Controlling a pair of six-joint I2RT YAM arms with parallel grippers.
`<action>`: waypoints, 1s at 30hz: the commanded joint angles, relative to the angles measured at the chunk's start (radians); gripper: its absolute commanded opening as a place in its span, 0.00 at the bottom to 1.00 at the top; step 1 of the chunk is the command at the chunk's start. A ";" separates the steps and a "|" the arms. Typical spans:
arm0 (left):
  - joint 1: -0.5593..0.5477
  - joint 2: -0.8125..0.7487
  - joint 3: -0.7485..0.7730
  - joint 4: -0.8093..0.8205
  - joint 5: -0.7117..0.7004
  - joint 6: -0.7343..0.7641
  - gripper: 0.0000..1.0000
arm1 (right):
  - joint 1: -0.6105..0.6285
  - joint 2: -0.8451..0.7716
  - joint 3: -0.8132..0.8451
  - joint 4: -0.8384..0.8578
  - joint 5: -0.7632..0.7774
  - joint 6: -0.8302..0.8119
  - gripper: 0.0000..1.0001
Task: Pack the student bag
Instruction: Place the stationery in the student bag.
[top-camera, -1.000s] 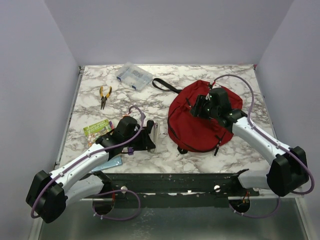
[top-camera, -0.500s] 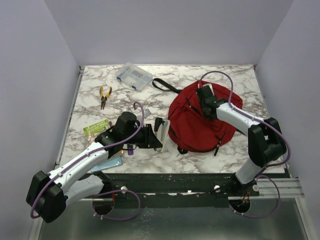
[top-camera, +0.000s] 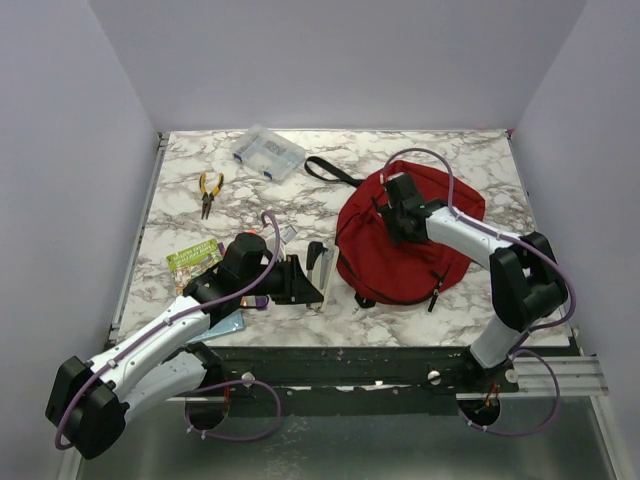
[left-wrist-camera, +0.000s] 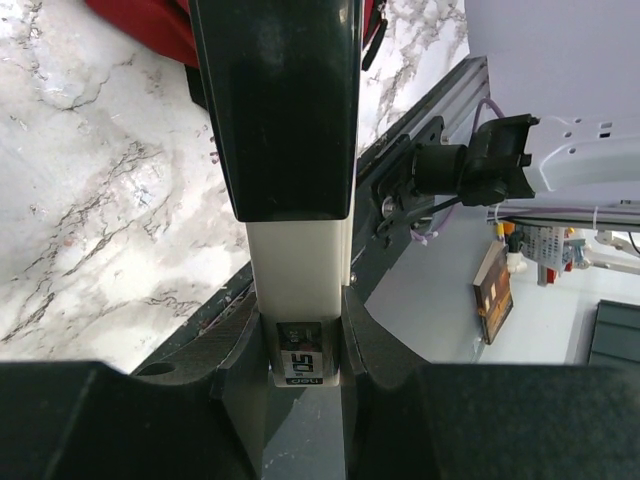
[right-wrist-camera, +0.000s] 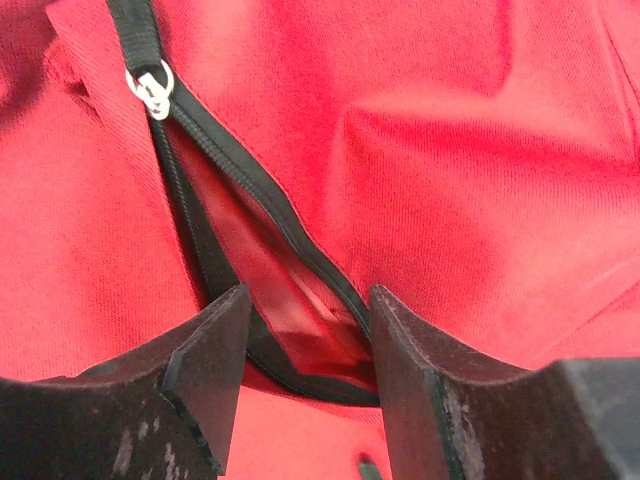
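Note:
The dark red student bag (top-camera: 385, 265) lies flat at the right of the marble table. Its black zip (right-wrist-camera: 185, 215) is parted into a slot showing red lining (right-wrist-camera: 290, 300), with the silver pull (right-wrist-camera: 150, 88) at the slot's far end. My right gripper (top-camera: 393, 213) hangs just over the bag, open, one finger on each side of the slot (right-wrist-camera: 305, 320). My left gripper (top-camera: 298, 280) is shut on a black and white stapler (top-camera: 322, 267), held above the table just left of the bag. The stapler's labelled end (left-wrist-camera: 298, 352) sits between the fingers (left-wrist-camera: 300, 345).
A clear plastic box (top-camera: 267, 152) and yellow-handled pliers (top-camera: 209, 190) lie at the back left. A green packet (top-camera: 194, 257) and a blue flat thing (top-camera: 222, 325) lie by the left arm. The bag's black strap (top-camera: 330, 170) trails toward the box. The table's front rail (left-wrist-camera: 420, 130) is close.
My left gripper has carried the stapler a little to the right, toward the bag. My right gripper has come down over the bag's zip, and its elbow has swung in.

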 joint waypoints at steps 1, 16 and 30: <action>-0.007 -0.015 0.015 0.079 0.045 -0.015 0.00 | 0.010 0.036 -0.026 0.126 0.022 -0.006 0.57; -0.011 0.013 0.038 0.103 0.043 -0.062 0.00 | 0.023 0.139 -0.009 0.373 0.278 -0.143 0.28; -0.048 0.349 0.186 0.320 0.119 -0.181 0.00 | 0.067 0.062 0.315 -0.203 0.220 0.026 0.01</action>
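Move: The edge of the bag's zip opening lies about 6 cm ahead of the right hand and 2 cm below it. The zip pull is some 7 cm ahead and 5 cm left of that hand, the black zip tail about 11 cm back and 6 cm right. From the left hand, holding the stapler, the bag opening is roughly 18 cm ahead, 19 cm right and 12 cm down; a black strap stub stands about 7 cm ahead, 8 cm right and 14 cm down. Forward over the red bag and slightly down goes the right hand, about 5 cm, its fingers tilting outward; they close on the edge of the opening beside the zip pull, then draw the pinched cloth up some 6 cm. The left hand keeps the stapler gripped and nearly still, then late on starts right and a little forward towards the bag. ##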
